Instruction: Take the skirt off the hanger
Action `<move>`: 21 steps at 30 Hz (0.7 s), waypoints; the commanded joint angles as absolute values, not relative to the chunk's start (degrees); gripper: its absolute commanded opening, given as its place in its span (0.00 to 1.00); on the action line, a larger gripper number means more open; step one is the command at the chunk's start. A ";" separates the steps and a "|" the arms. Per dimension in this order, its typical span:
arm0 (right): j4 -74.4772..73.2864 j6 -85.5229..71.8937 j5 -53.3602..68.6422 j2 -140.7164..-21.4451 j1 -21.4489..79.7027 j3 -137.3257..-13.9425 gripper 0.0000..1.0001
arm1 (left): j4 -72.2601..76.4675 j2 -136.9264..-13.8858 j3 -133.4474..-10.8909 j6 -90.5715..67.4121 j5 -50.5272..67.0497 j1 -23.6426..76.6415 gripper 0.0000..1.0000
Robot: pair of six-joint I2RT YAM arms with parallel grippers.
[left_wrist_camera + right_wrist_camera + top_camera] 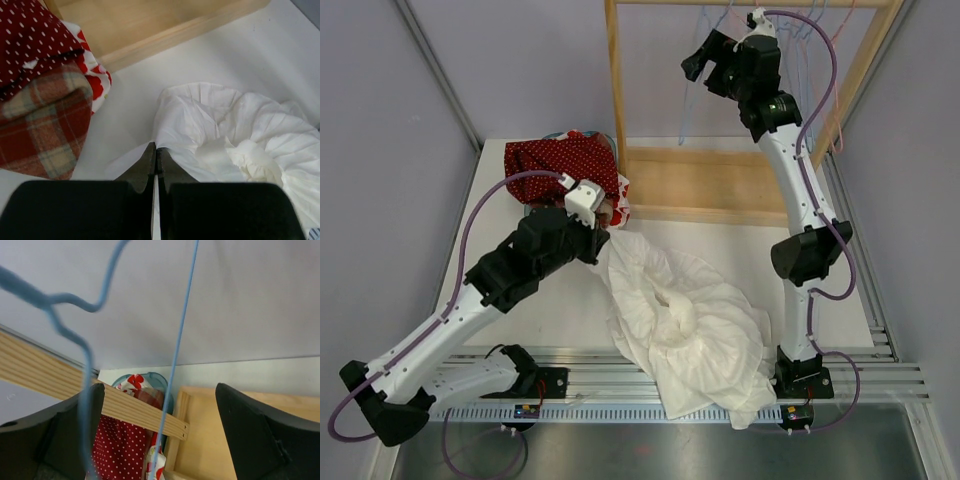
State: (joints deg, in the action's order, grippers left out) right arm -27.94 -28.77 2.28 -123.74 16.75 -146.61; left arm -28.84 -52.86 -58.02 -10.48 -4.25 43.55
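Note:
The white skirt (690, 320) lies crumpled on the table between the two arm bases, off the hanger. My left gripper (605, 232) is at its upper left edge, jaws shut, with a fold of the skirt (235, 135) pinched at the tips of the left gripper (156, 147). High by the wooden rack, my right gripper (700, 62) is open. In the right wrist view a bare light-blue wire hanger (181, 335) hangs across the gap of the right gripper (160, 387), and the fingers do not touch it.
A pile of clothes lies at the table's back left: red polka-dot cloth (560, 160), a plaid piece (45, 120) and a floral one, over a blue basket (150, 377). The wooden rack's post (615, 90) and base board (710, 185) stand behind the skirt. More hangers (810, 20) hang above.

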 commanded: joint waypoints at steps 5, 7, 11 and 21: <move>-23.21 -28.12 3.69 -106.10 16.70 -127.90 1.00 | -29.44 -62.83 -82.74 -2.56 -9.07 35.45 0.00; -21.72 -28.04 4.22 -100.83 16.70 -122.54 0.99 | -29.53 -66.86 -87.25 -1.85 -8.44 32.10 0.00; -20.39 -28.74 5.62 -91.78 16.79 -113.93 0.99 | -28.65 -75.04 -99.47 -0.53 -8.96 22.60 0.00; -3.99 -33.13 16.77 -63.76 16.79 -78.89 0.99 | -18.47 -99.89 -139.46 -5.80 -4.23 8.53 0.00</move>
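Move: The left hand already grips one edge of the white skirt. The red clothes pile in the basket lies about 24 cm ahead of this hand, 13 cm left and 19 cm below. The skirt's spread body is some 10 cm back and 14 cm right, and the rack's wooden tray 25 cm ahead and 23 cm right. From the open right hand, the blue hanger is 2 cm left at its height; the pile is roughly 31 cm left, 11 cm back and 35 cm below. Keeping the skirt's edge pinched in shut fingers, the left hand sweeps it quickly up some 28 cm, forward about 24 and also left, to high over the basket side, its wrist turning counter-clockwise and its fingers tipping up. The right hand, still wide open and empty, draws back over 20 cm from the blue hanger, first dipping slightly, then rising. ##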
